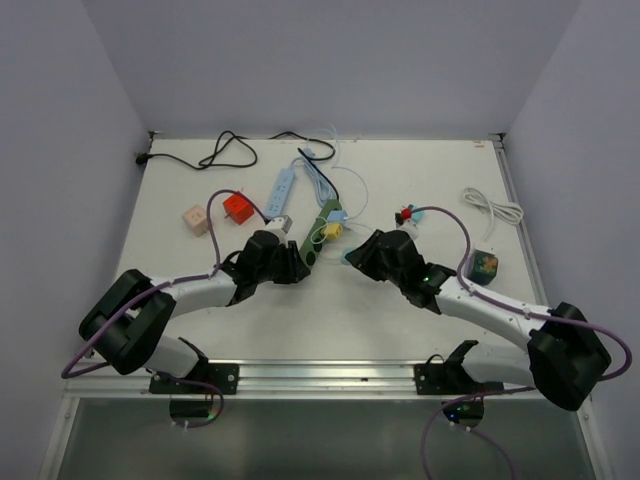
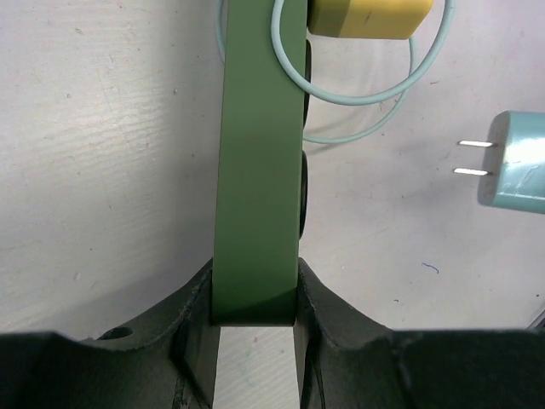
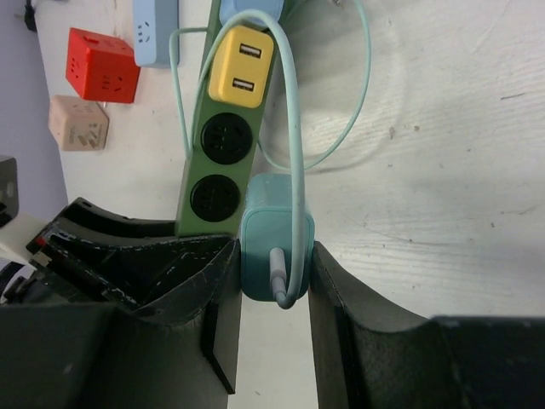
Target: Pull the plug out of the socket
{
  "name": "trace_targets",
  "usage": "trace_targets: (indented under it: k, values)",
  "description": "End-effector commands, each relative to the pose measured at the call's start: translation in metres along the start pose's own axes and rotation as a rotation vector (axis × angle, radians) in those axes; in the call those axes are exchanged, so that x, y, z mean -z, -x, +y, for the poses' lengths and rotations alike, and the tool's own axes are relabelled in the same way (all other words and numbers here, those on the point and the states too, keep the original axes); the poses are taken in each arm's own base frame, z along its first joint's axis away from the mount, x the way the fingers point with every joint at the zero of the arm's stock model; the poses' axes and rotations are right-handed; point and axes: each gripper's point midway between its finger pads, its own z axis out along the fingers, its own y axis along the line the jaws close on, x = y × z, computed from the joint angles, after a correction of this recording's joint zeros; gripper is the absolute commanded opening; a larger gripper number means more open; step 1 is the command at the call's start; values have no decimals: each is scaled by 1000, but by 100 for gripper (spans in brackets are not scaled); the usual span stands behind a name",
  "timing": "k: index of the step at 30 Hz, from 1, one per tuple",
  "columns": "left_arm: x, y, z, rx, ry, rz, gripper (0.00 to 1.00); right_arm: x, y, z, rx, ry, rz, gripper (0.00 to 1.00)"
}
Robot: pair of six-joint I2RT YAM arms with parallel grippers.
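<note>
A green power strip, the socket [image 1: 322,232] [image 2: 260,162] [image 3: 204,136], lies on the table. My left gripper [image 2: 255,294] [image 1: 298,262] is shut on its near end. The teal plug [image 3: 274,234] [image 2: 521,159] sits between the fingers of my right gripper [image 3: 274,256] [image 1: 352,255], which is shut on it. Its two metal prongs [image 2: 473,158] are bare and stand apart from the strip's side. Two round sockets [image 3: 223,136] beside it are empty. A yellow adapter [image 3: 241,66] [image 2: 368,17] stays plugged in further along. The plug's teal cable [image 3: 289,111] loops over the strip.
A red cube [image 1: 237,207] and a beige cube [image 1: 195,219] sit at the left. A light blue power strip [image 1: 283,187] and a black cable [image 1: 215,153] lie at the back. A coiled white cable [image 1: 492,208] and a small green box [image 1: 484,265] are at the right.
</note>
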Motion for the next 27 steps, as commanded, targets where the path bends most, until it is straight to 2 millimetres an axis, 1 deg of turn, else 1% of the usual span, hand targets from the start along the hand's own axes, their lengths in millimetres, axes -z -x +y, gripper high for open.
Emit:
trace_targets:
  k: [1,3,4,5,6,7,8,9,10,11,12,13,14,16,17,18,19,21,23,24,26,27]
  values:
    - [1,24,-7,-6,-6,-70,0,14,29,-12,19,-41,-112,0]
    - [1,24,-9,4,-25,-71,0,15,34,-25,4,-56,-111,0]
    - [1,22,-10,8,-34,-65,0,13,45,-45,-43,-81,-122,0]
    - [1,21,-12,11,-40,-60,0,14,52,-50,-88,-66,-126,0]
    - [2,21,-12,13,-47,-61,0,14,46,-60,-115,-47,-81,0]
    - [3,21,-13,12,-49,-61,0,14,66,-71,-157,-53,-127,0]
    - [4,21,-13,13,-54,-61,0,14,70,-79,-151,-65,-130,0]
    - [4,21,-14,10,-58,-61,0,14,75,-81,-154,-65,-125,0]
    - [5,22,-13,8,-57,-61,0,14,88,-92,-171,-93,-158,0]
    - [5,22,-14,-3,-56,-58,0,11,88,-96,-175,-91,-137,0]
    - [6,24,-15,-9,-58,-59,0,9,92,-97,-186,-83,-135,0]
    - [7,26,-13,-11,-50,-61,0,9,100,-96,-196,-54,-136,0]
    - [8,28,-11,-17,-45,-65,0,7,102,-99,-195,-61,-133,0]
    - [10,30,-11,-17,-45,-73,0,0,114,-105,-207,-68,-140,0]
    - [11,31,-10,-17,-44,-77,0,-7,121,-105,-214,-50,-131,0]
    - [11,31,-11,-16,-48,-77,0,-12,120,-109,-215,-66,-117,0]
    - [11,31,-11,-16,-50,-75,0,-15,126,-110,-218,-59,-120,0]
    - [12,31,-12,-16,-56,-72,0,-21,131,-111,-217,-52,-106,0]
    - [12,31,-14,-18,-64,-70,0,-29,140,-113,-201,-54,-113,0]
    - [11,31,-14,-14,-66,-70,0,-32,148,-109,-190,-44,-124,0]
    - [10,31,-15,-12,-73,-67,0,-38,150,-114,-179,-62,-124,0]
    - [9,30,-16,-9,-79,-63,0,-40,157,-113,-178,-59,-139,0]
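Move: The teal plug is already free and held in the right fingers. The teal adapter it is carried towards lies on the table about 16 cm ahead of that hand, 18 cm to its right and 10 cm lower. From the same hand, the green socket strip's middle is some 9 cm ahead and 8 cm left, and the yellow adapter about 9 cm ahead and 6 cm left, both lower. From the left hand, gripping the strip's near end, the teal adapter is roughly 16 cm ahead and 32 cm right. Rightward in a quick sweep of about 16 cm, the right hand carries the teal plug away from the socket strip, turning some 15 degrees clockwise. After a slight lift it sinks about 7 cm, and late on it reaches 9 cm forward towards the teal adapter, fingers still gripping the plug. The left hand keeps its pinch on the strip's near end almost in place. ##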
